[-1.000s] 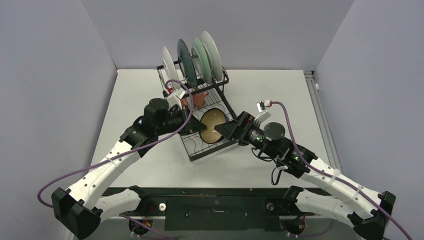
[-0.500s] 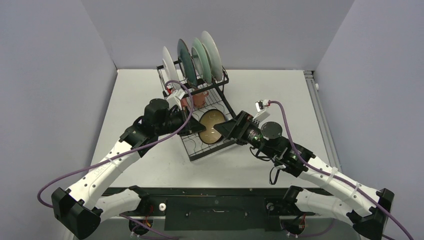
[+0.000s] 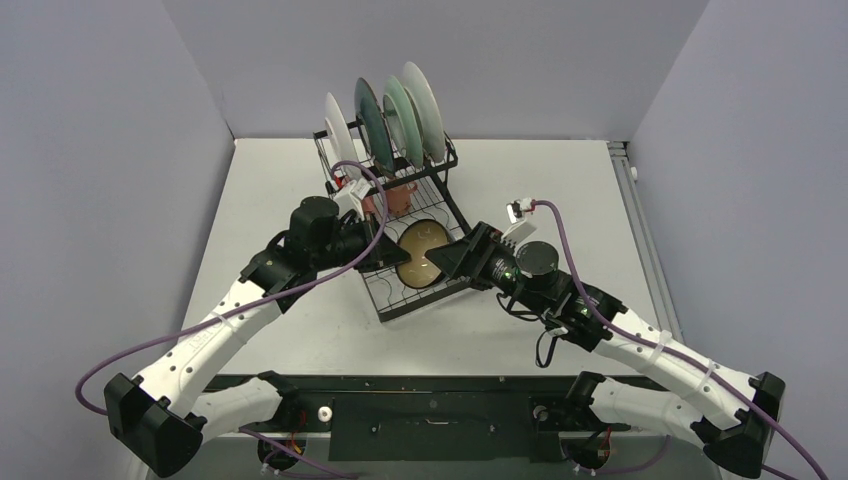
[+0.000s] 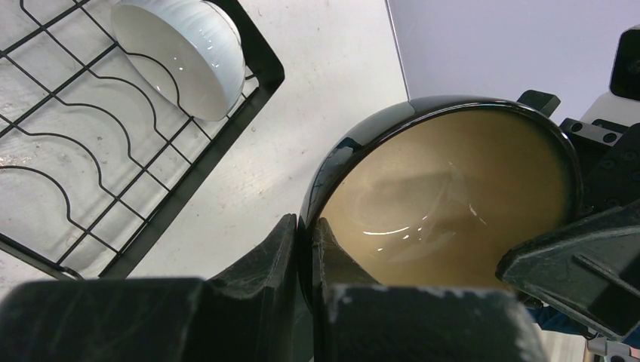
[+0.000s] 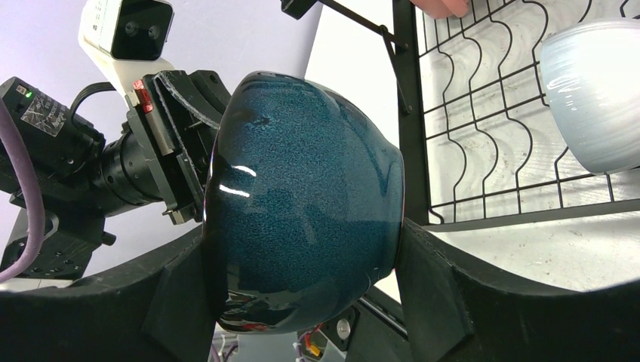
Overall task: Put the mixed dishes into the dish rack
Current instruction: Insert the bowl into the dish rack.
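Note:
The dark bowl (image 3: 420, 252) with its gold inside (image 4: 453, 196) hangs tilted over the lower tray of the black wire dish rack (image 3: 400, 300). My left gripper (image 4: 306, 226) is shut on its rim, one finger inside and one outside. My right gripper (image 5: 302, 249) spans the bowl's blue-black outer wall (image 5: 302, 173), with one finger touching the rim side and the other the base side. A white bowl (image 4: 181, 56) lies in the tray. Several plates (image 3: 400, 120) stand in the upper slots, with a pink mug (image 3: 397, 198) below them.
The rack's black frame bar (image 5: 407, 136) runs close beside the right finger. The white bowl (image 5: 596, 90) sits at the tray's corner near the held bowl. Grey walls close the table on three sides.
My right gripper's jaws have narrowed onto the dark bowl and the right arm has crept slightly toward the rack. The left gripper and the bowl have stayed in place.

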Controlling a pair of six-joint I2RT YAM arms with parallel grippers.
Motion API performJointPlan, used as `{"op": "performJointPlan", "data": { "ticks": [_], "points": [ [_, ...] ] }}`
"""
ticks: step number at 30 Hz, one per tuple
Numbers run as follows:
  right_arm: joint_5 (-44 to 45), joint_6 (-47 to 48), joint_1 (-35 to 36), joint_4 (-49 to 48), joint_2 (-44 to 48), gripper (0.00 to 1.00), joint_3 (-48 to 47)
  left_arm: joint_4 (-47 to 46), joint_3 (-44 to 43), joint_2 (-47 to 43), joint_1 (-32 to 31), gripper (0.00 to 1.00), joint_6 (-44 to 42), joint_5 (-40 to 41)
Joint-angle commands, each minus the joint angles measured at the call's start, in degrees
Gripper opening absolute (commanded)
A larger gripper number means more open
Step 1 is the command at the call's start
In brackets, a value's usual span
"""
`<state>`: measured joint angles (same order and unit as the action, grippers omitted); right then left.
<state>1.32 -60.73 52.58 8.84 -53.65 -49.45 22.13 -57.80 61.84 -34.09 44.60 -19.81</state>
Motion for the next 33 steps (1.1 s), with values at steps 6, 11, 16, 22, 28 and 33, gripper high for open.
{"op": "performJointPlan", "data": {
  "ticks": [6,11,16,22,28,33],
  "points": [
    [0.9,1.1,0.7,-1.0,-0.7,0.00,-3.9,-3.4,-4.6,-0.1,0.1,0.00,-0.6,-1.4],
    [1.7,2.2,0.7,-0.1,-0.7,0.00,-4.7,-2.5,-4.6,-0.1,0.1,0.17,-1.1,-0.9],
    [3.2,3.6,0.6,1.9,-0.5,0.00,-5.9,-2.1,-3.9,-0.2,0.1,0.25,-1.5,-0.9],
    [3.8,5.1,0.2,3.2,-1.1,0.00,-7.0,-0.3,-3.3,-0.6,0.1,0.32,-2.4,-0.3],
    [3.8,6.9,0.0,5.1,-2.5,0.00,-9.0,4.5,-4.1,-1.9,0.1,0.39,-4.9,3.3],
    [3.4,9.6,-0.3,7.3,-4.5,0.00,-11.4,9.4,-5.5,-3.6,0.2,0.44,-8.2,7.2]
  ]
}}
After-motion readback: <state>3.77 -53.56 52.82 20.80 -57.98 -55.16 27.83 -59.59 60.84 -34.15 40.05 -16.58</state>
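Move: The bowl hangs between both hands; its middle lies about 4 cm to the left hand's right, 1 cm ahead and 4 cm above it. From the right hand, the free rack slots lie about 6 cm ahead, 5 cm left and 17 cm below; the white bowl some 10 cm ahead, 3 cm right, as low; the nearer pink mug about 22 cm ahead, 7 cm left, 15 cm below. From the left hand those slots are roughly 5 cm ahead, straight below in line, 14 cm down. The bowl passes wholly to the right hand: the left fingers, pinching its rim at first, open to nearly half and let it go, the left hand then backing off about 1.5 cm to its left. The right hand keeps its grip across rim side and base, holds nearly still at first, then sinks some 3 cm towards the free slots while its left side dips about 15 degrees. ##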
